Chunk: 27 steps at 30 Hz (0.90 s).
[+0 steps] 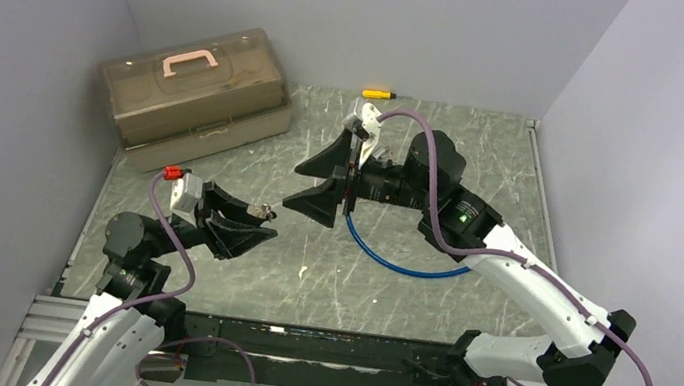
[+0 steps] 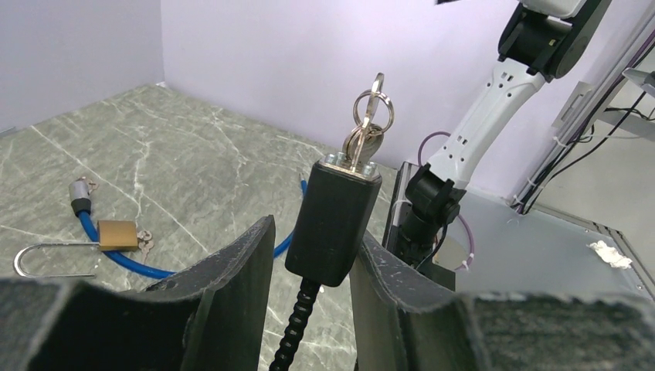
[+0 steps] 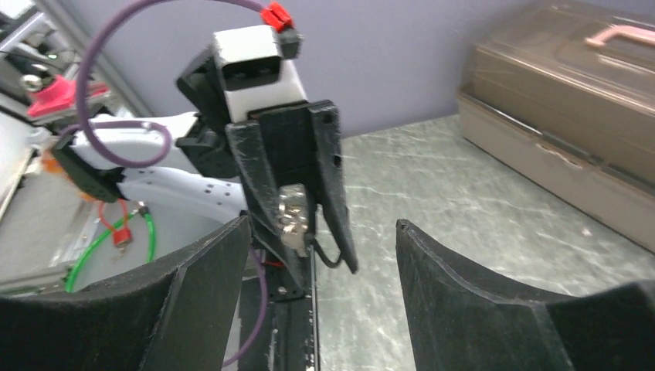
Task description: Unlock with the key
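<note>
My left gripper (image 2: 315,232) is shut on a black lock body (image 2: 334,220) and holds it off the table, a black ribbed cable hanging below it. A bunch of silver keys (image 2: 369,127) on a ring sticks out of the lock's top end. From above, the left gripper (image 1: 265,223) points right, with the keys (image 1: 263,210) at its tip. My right gripper (image 1: 292,186) faces it from a short way off, jaws wide apart. In the right wrist view the keys (image 3: 293,216) show ahead of the open right gripper (image 3: 323,224), with nothing between its fingers (image 3: 208,294).
A brass padlock (image 2: 117,233) with an open shackle lies on the marble table (image 1: 306,279), beside a blue cable (image 1: 399,262). A brown toolbox (image 1: 192,96) with a pink handle stands at the back left. A small yellow tool (image 1: 378,93) lies by the back wall.
</note>
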Tool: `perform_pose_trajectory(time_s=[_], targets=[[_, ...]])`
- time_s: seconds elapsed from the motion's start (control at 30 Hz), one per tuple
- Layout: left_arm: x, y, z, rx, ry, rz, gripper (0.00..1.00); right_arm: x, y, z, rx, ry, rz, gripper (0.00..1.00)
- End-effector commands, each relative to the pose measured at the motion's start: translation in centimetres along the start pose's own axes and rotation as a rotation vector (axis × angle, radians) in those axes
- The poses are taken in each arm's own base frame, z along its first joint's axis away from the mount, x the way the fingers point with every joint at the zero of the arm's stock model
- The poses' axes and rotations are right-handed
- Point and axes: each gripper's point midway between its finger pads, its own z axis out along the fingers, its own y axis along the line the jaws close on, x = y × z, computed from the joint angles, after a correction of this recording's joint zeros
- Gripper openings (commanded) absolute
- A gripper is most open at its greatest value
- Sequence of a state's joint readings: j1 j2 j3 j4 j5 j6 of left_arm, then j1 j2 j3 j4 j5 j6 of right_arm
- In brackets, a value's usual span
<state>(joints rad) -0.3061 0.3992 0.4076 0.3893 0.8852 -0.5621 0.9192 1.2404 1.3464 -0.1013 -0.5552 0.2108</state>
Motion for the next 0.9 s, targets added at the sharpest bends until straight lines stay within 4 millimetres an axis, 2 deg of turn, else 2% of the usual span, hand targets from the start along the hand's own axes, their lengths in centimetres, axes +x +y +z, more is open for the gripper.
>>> perform_pose_trajectory(time_s=[0.0, 0.1, 0.27, 0.53, 0.63, 0.87], targets=[[-2.4, -0.8, 0.1, 0.010, -0.074, 0.038, 0.00, -2.4, 3.3, 0.0, -0.177, -0.074, -0.035, 0.67], [-2.5, -0.7, 0.1, 0.005, -0.080, 0.034, 0.00, -1.6, 3.9, 0.5, -0.242, -0.043, -0.023, 0.62], [-2.7, -0.8, 0.1, 0.002, -0.088, 0.029, 0.00, -0.6, 3.7, 1.3, -0.274, -0.025, -0.008, 0.55], [-2.6, -0.5, 0.0, -0.011, -0.092, 0.026, 0.00, -0.9, 2.9, 1.7, -0.231, -0.059, -0.029, 0.48], [-2.7, -0.4, -0.1, -0.020, -0.096, 0.025, 0.00, -1.1, 2.7, 2.0, -0.206, -0.062, -0.044, 0.41], [-2.8, 0.0, -0.2, -0.045, -0.103, 0.017, 0.00, -0.3, 2.9, 3.0, -0.173, -0.047, -0.080, 0.33]])
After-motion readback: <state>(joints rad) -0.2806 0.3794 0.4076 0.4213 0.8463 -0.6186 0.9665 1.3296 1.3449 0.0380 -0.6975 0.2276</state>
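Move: The left hand holds the upright black cable lock, with its key about 5 cm above that hand, 1 cm forward and 1 cm to the right. From the right hand, whose fingers point left, the key lies some 5 cm left, 3 cm back and 2 cm lower. The lock's body, also from the right hand, is roughly 6 cm left, 4 cm back and 5 cm below. The right hand eases about 4 cm left and back towards the key, fingers narrowing by about half. ##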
